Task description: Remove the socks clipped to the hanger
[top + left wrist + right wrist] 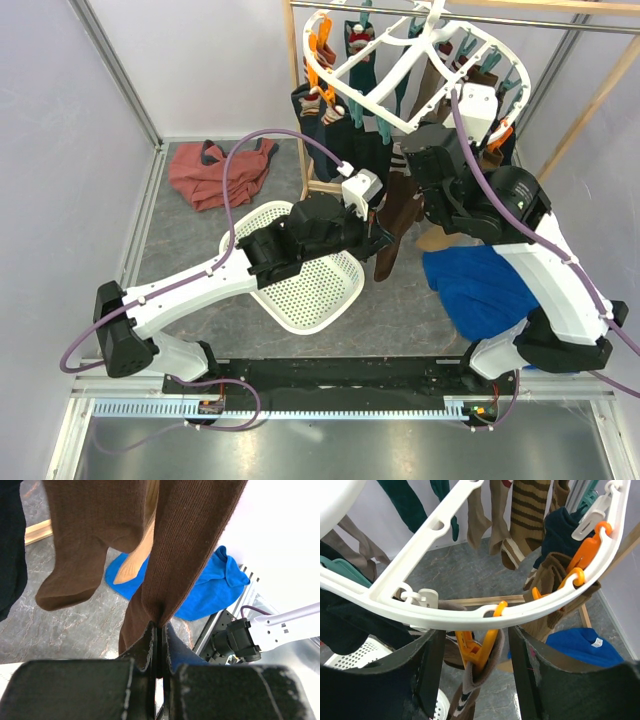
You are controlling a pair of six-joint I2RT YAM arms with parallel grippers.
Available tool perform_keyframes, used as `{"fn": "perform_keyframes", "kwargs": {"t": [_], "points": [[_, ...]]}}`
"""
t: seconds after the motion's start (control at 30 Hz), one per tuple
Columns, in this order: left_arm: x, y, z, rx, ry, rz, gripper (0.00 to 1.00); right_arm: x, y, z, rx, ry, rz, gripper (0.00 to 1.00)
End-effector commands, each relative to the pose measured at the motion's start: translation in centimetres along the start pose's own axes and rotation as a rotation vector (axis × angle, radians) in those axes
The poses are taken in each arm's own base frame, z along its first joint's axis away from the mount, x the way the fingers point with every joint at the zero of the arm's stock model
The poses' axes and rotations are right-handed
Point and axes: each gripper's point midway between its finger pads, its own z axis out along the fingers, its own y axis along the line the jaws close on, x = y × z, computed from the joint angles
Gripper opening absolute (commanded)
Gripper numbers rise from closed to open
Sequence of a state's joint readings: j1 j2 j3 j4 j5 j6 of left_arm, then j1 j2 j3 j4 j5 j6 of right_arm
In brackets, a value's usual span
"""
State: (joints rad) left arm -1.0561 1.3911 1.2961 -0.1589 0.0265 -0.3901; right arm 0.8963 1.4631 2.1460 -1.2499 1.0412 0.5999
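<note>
The white oval hanger (400, 75) hangs from a rail at the top, with several socks clipped to it by orange and teal clips. My left gripper (385, 238) is shut on the lower part of a hanging brown sock (400, 215). In the left wrist view the sock (185, 545) runs up from the closed gripper (159, 627). My right gripper (476, 655) is open just under the hanger ring (470, 617). Its jaws stand either side of an orange clip (480, 645), not touching it. The clip holds a grey-brown sock with a striped cuff (470, 690).
A white perforated basket (310, 280) lies on the floor under my left arm. A blue cloth (485, 280) lies at the right and a rust-red garment (215, 170) at the back left. The wooden rail frame (590, 110) stands behind the hanger.
</note>
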Motion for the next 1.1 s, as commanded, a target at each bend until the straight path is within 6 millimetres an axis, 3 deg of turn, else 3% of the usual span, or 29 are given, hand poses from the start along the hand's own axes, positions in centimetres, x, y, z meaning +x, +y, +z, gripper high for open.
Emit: {"fn": "perform_keyframes", "kwargs": {"t": [0.0,0.23,0.57,0.8,1.07], "points": [[-1.5,-0.5,0.1,0.0,-0.025,0.034,0.02,-1.5,-0.1,-0.3,0.019,-0.046,0.0,0.61],[-1.6,-0.3,0.1,-0.007,-0.027,0.04,0.02,-1.6,-0.4,-0.1,0.048,-0.06,-0.018,0.5],[-1.4,-0.3,0.1,-0.009,-0.022,0.043,0.02,-1.9,-0.3,-0.3,0.039,-0.07,0.003,0.06],[-1.0,0.8,-0.1,-0.064,-0.013,0.037,0.02,-1.5,-0.7,-0.6,0.005,-0.067,0.051,0.02],[2.6,3.0,-1.4,-0.149,0.057,-0.027,0.02,-1.0,-0.8,-0.9,-0.02,-0.06,0.09,0.02]]}}
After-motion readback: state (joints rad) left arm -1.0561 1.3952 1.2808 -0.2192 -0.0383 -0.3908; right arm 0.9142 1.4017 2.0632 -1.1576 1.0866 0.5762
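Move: The orange clip holding the brown sock hangs between the right hand's open fingers, about 1 cm ahead of the hand point and level with it. The white clip is some 4 cm left and 2 cm ahead of the right hand; the next orange clips are about 10 cm right and 5 cm ahead. From the left hand, already pinching the sock's lower part, that first orange clip lies some 8 cm ahead, 7 cm right and 14 cm up. The orange clip is squeezed between the right fingers, which close from over half open to nearly shut, the hand staying within about 1 cm of its place beneath the hanger's rim. The left hand keeps its pinch on the brown sock, waits almost still, then at the end draws it down about 2 cm and slightly left, away from the clip. ##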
